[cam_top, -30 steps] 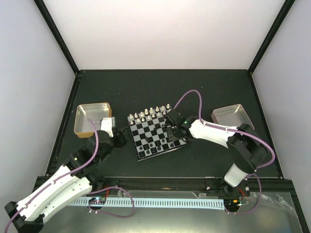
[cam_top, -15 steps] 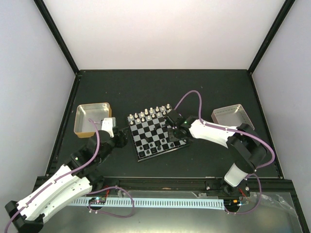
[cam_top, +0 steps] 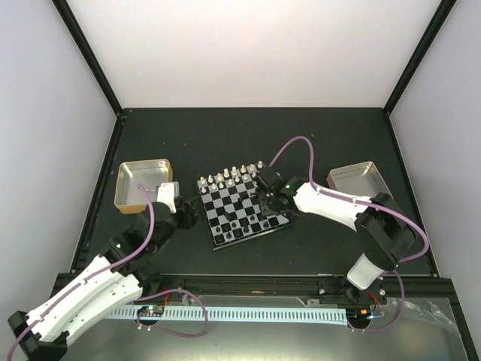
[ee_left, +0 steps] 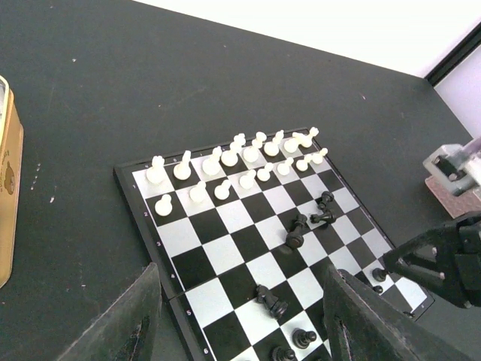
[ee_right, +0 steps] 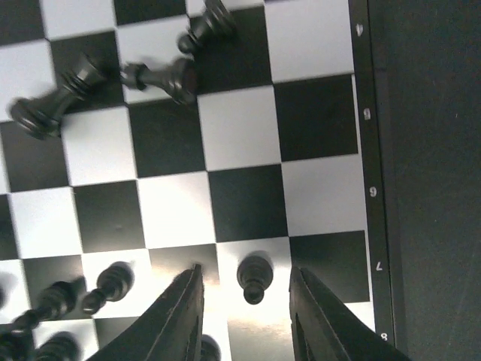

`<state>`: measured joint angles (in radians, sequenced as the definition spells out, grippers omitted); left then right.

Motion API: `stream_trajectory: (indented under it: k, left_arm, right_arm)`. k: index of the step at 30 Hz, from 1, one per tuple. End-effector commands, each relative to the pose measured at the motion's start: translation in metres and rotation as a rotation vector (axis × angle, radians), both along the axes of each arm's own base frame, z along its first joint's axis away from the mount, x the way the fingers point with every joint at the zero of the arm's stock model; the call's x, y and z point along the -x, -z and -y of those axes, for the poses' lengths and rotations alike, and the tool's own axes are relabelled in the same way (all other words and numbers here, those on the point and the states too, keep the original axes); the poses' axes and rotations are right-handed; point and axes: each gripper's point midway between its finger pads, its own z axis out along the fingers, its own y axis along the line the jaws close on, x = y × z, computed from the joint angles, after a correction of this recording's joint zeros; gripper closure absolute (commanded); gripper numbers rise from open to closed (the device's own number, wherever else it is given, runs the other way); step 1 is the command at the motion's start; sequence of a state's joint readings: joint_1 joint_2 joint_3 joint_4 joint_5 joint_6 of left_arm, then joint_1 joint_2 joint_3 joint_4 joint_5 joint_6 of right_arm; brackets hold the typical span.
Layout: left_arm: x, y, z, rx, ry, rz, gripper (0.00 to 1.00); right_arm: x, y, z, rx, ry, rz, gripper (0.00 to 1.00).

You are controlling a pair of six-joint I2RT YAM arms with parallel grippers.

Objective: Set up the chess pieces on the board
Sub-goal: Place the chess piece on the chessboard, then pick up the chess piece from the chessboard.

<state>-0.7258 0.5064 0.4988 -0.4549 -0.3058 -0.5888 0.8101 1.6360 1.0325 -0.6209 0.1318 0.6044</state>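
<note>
The board [cam_top: 229,204] lies mid-table. White pieces [ee_left: 233,162] stand in two rows along its far side. Black pieces are on its near and right part. Some stand, such as the pawns [ee_right: 109,286]. Three lie tipped over [ee_right: 161,75], and another lies on its side [ee_left: 270,301]. My right gripper [ee_right: 245,268] is open low over the board's right edge [cam_top: 268,204], with a standing black pawn [ee_right: 254,277] between its fingers, untouched. My left gripper [ee_left: 240,268] is open and empty above the board's left side [cam_top: 188,213].
A gold-rimmed metal tray [cam_top: 143,184] sits left of the board, its edge also in the left wrist view [ee_left: 6,188]. A second metal tray [cam_top: 359,180] sits to the right. Black frame rails border the dark table.
My right gripper has shifted slightly over the board's right side. The left arm has not moved.
</note>
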Motion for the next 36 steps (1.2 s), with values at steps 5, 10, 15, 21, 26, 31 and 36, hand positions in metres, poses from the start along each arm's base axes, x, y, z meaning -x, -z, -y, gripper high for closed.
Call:
stream_trajectory:
  k: [5, 10, 15, 21, 26, 31, 36]
  left_arm:
    - [-0.005, 0.018, 0.009, 0.013, 0.009, -0.067, 0.39]
    - [-0.009, 0.034, 0.009, 0.032, 0.002, -0.138, 0.4]
    - [-0.011, 0.045, 0.005, 0.073, -0.007, -0.185, 0.4]
    - [-0.012, 0.049, 0.001, 0.097, -0.014, -0.199, 0.39]
    - [-0.013, 0.05, -0.001, 0.102, -0.016, -0.2, 0.4]
    - [-0.012, 0.051, -0.002, 0.104, -0.018, -0.203, 0.4]
    - [-0.012, 0.052, -0.004, 0.109, -0.023, -0.2, 0.39]
  right_arm:
    - [-0.007, -0.048, -0.052, -0.123, -0.16, 0.101, 0.67]
    - [0.008, -0.045, -0.095, -0.138, -0.294, 0.079, 0.66]
    - [0.02, -0.031, -0.123, -0.119, -0.38, 0.035, 0.65]
    - [0.025, -0.014, -0.139, -0.091, -0.428, -0.001, 0.63]
    - [0.023, -0.003, -0.145, -0.062, -0.432, -0.02, 0.63]
    - [0.026, 0.005, -0.142, -0.037, -0.435, -0.042, 0.65]
    - [0.027, 0.014, -0.14, -0.023, -0.437, -0.054, 0.67]
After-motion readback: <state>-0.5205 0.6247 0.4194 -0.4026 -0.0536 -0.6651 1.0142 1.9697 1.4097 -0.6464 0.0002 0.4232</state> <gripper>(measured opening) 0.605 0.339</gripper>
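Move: The black knight lies on its side some 14 cm to the right hand's left, about 1 cm back and 3 cm below. Nearby on the board, a standing pawn is 3 cm back and 2 cm right of it, and a toppled piece roughly 7 cm farther out and 5 cm right of it. From the left hand the knight is some 5 cm ahead, 8 cm right and 13 cm down. Right hand arcs some 14 cm left, turning 25 degrees counter-clockwise, to the knight; left hand sinks 5 cm. ##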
